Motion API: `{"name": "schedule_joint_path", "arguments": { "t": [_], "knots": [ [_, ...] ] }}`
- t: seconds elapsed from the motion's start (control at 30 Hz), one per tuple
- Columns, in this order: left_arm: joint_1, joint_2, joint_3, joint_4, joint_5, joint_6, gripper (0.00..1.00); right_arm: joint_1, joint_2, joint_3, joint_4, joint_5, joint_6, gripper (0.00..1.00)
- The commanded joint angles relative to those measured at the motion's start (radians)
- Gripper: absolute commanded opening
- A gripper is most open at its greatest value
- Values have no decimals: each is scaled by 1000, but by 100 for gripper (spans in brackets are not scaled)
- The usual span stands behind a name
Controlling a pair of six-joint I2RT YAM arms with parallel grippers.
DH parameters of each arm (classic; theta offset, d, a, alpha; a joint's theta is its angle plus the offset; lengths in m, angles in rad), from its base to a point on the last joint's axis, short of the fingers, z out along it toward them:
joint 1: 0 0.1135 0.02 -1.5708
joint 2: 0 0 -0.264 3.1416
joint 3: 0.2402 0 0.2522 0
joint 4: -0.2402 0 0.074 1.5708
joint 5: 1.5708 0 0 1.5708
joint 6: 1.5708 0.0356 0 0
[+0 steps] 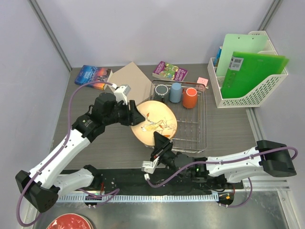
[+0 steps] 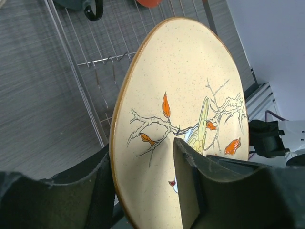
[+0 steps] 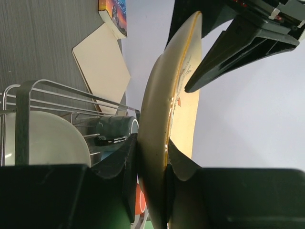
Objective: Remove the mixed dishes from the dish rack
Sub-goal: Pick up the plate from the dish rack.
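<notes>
A cream speckled plate [image 1: 155, 125] [image 2: 186, 95] [image 3: 162, 105] with a painted branch and orange leaves stands on edge in the air over the left end of the dish rack [image 1: 193, 138] [image 2: 95, 62] [image 3: 47, 90]. My right gripper [image 1: 161, 143] [image 3: 151, 143] is shut on its lower rim. My left gripper [image 1: 136, 117] [image 2: 143, 148] straddles the upper-left rim, one finger behind and one in front with a gap showing. A grey mug [image 1: 161, 90] [image 3: 114, 129], a light-blue cup [image 1: 176, 92] and an orange cup [image 1: 189, 98] stand at the rack's far end. A white dish [image 3: 43, 138] sits in the rack.
Behind the rack lie two books [image 1: 93, 75] [image 1: 170, 71], a tan board [image 1: 128, 78] and a pink note [image 1: 202, 81]. A white lattice basket [image 1: 217, 90] with green folders stands at the right. A red plate [image 1: 71, 222] lies at the near left.
</notes>
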Motion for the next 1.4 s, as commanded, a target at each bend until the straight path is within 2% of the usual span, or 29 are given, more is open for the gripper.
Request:
{"name": "schedule_joint_path", "arguments": {
  "t": [0.0,0.13,0.23,0.27,0.3,0.43,0.57,0.67,0.7,0.8,0.83,0.97,1.1,1.2,1.23,1.37],
  "knots": [
    [4,-9,8,94,74,-24,45,-2,-25,43,181,13,-68,1],
    [5,-9,-7,123,97,-44,39,-2,-30,38,186,18,-68,1],
    [17,-13,-31,173,136,-80,26,-2,-25,33,194,19,-68,1],
    [22,-12,-36,181,143,-90,13,-2,-25,33,195,21,-68,1],
    [30,-10,-51,210,171,-113,8,-2,-22,33,197,21,-68,1],
    [72,-18,-108,310,252,-182,0,-2,-18,33,192,19,-69,1],
    [92,-28,-137,348,261,-214,0,-2,-10,35,180,25,-71,1],
    [97,-64,-156,391,254,-232,0,0,-2,44,180,36,-59,33],
    [105,-71,-156,396,246,-237,0,0,1,44,190,36,-59,55],
    [141,-85,-141,399,246,-258,0,0,4,50,223,45,-52,80],
    [151,-90,-139,400,249,-266,0,0,5,56,229,50,-49,97],
    [232,-104,-128,416,269,-308,0,0,14,93,264,102,-19,100],
    [302,-105,-91,413,232,-346,0,-2,5,196,247,232,113,100],
    [345,-102,-88,443,207,-402,0,-2,-47,266,185,332,237,100],
    [358,-90,-82,437,197,-410,0,-3,-59,315,156,390,322,100],
    [424,-47,-30,388,142,-420,0,-9,-148,385,111,551,496,100]
  ]
}}
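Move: The plate is held nearly level in the right fingers by its near rim, its middle some 5 cm ahead of and 3 cm left of that hand. The left fingers straddle the other rim: from the left hand the plate's middle is about 7 cm right and 2 cm back, roughly level. From the left hand, the white bowl in the rack is about 2 cm back, 11 cm right and 18 cm below; the dark mug some 20 cm ahead, 11 cm right and 17 cm below. Staying nearly in place at first, the left hand closes its fingers on the plate's rim while the right keeps its hold. The right fingers then open wide and come free, that hand rising about 8 cm and turning clockwise. The left hand carries the plate left, forward and up, about 5 cm each way, rolling its right side up some 25 degrees and swinging counter-clockwise. ##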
